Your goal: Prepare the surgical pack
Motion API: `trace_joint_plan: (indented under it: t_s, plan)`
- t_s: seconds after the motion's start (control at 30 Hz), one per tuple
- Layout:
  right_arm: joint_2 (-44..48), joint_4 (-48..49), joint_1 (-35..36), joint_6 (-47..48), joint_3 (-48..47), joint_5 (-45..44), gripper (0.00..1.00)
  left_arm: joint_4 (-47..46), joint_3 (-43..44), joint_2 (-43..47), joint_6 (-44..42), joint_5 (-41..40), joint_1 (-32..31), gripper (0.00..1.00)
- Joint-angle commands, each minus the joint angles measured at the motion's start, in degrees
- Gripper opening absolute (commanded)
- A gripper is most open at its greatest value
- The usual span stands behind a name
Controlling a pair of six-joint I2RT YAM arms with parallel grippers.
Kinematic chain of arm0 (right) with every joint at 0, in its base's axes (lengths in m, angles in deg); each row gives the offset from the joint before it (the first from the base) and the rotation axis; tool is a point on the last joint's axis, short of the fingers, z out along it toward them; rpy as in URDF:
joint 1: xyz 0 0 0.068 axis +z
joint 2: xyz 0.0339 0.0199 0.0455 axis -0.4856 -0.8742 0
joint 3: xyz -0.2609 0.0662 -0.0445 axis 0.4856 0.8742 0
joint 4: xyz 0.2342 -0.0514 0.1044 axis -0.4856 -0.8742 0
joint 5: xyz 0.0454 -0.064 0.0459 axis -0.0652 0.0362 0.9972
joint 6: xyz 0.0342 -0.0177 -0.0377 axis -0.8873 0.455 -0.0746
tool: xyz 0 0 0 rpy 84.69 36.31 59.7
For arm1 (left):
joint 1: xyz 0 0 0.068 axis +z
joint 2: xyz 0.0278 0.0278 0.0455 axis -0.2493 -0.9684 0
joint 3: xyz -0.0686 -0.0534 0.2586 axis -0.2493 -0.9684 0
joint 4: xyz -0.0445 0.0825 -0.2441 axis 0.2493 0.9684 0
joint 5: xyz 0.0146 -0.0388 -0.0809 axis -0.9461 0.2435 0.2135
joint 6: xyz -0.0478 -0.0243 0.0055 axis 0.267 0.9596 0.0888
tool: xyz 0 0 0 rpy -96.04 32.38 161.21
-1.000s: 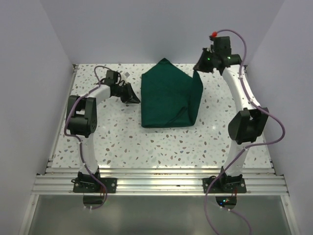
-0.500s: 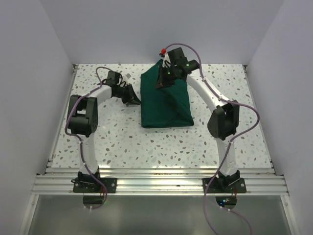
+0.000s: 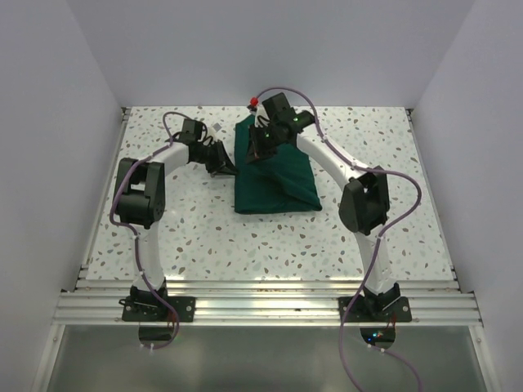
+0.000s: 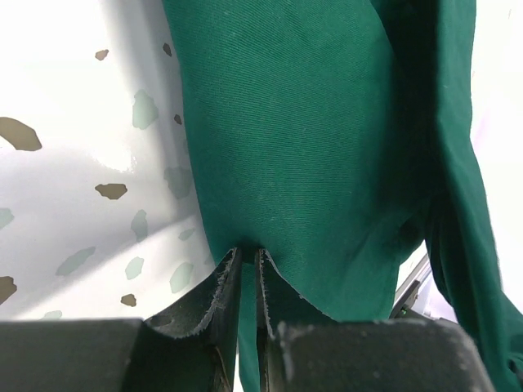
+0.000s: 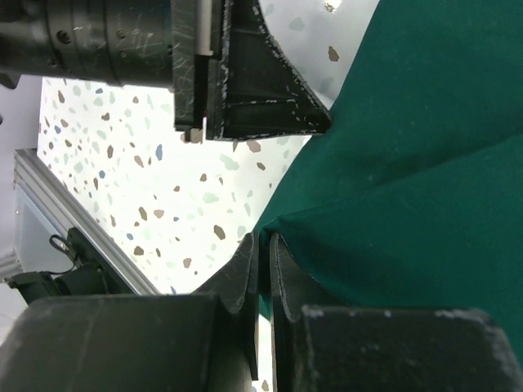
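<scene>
The surgical pack is a dark green cloth drape (image 3: 276,181) folded into a bundle in the middle of the speckled table. My left gripper (image 3: 225,166) pinches the bundle's left edge; in the left wrist view the green cloth (image 4: 310,147) runs between its closed jaws (image 4: 248,255). Over the bundle's upper left part, my right gripper (image 3: 256,152) is shut on a fold of the drape (image 5: 425,163), the cloth caught between its tips (image 5: 264,238). The left gripper's fingers (image 5: 261,90) show in the right wrist view, close by. No instruments, gauze or tray show.
The speckled table (image 3: 204,237) is walled by white panels on three sides. An aluminium rail (image 3: 261,306) carrying both arm bases runs along the near edge. Purple cables loop off each arm.
The right gripper has swung from the far right corner leftward across the bundle, carrying the drape's right flap over it; the bundle is now narrower. The left gripper stayed put.
</scene>
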Motion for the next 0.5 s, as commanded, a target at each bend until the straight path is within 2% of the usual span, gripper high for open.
trace_joint_plan:
  t_s: [0.0,0.4,0.47]
  plan:
    - [-0.8,5.5,0.3,-1.8,0.7,3.1,0.00,-1.1,0.7,-0.4,0.5,0.9,-0.3,0.15]
    - [-2.8,7.2,1.2,-2.6,7.3,4.0,0.00,-0.5,0.3,0.9,-0.5,-1.5,-0.5,0.15]
    - [-3.6,7.1,1.7,-2.8,7.3,4.8,0.00,0.5,0.6,1.1,-0.8,-2.4,-0.4,0.18]
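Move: The right fingers keep the drape's right flap pinched above the surgical pack. The pack's left edge lies about 4 cm to their left, 3 cm ahead and 12 cm below; its middle is some 6 cm right, 3 cm ahead and 13 cm below, and its near right corner roughly 18 cm right, 6 cm back and 16 cm down. The left fingertips are at that left edge, about 1 cm above it. The right hand lowers its pinched flap about 5 cm towards the pack's left edge, beside the still left fingertips. ##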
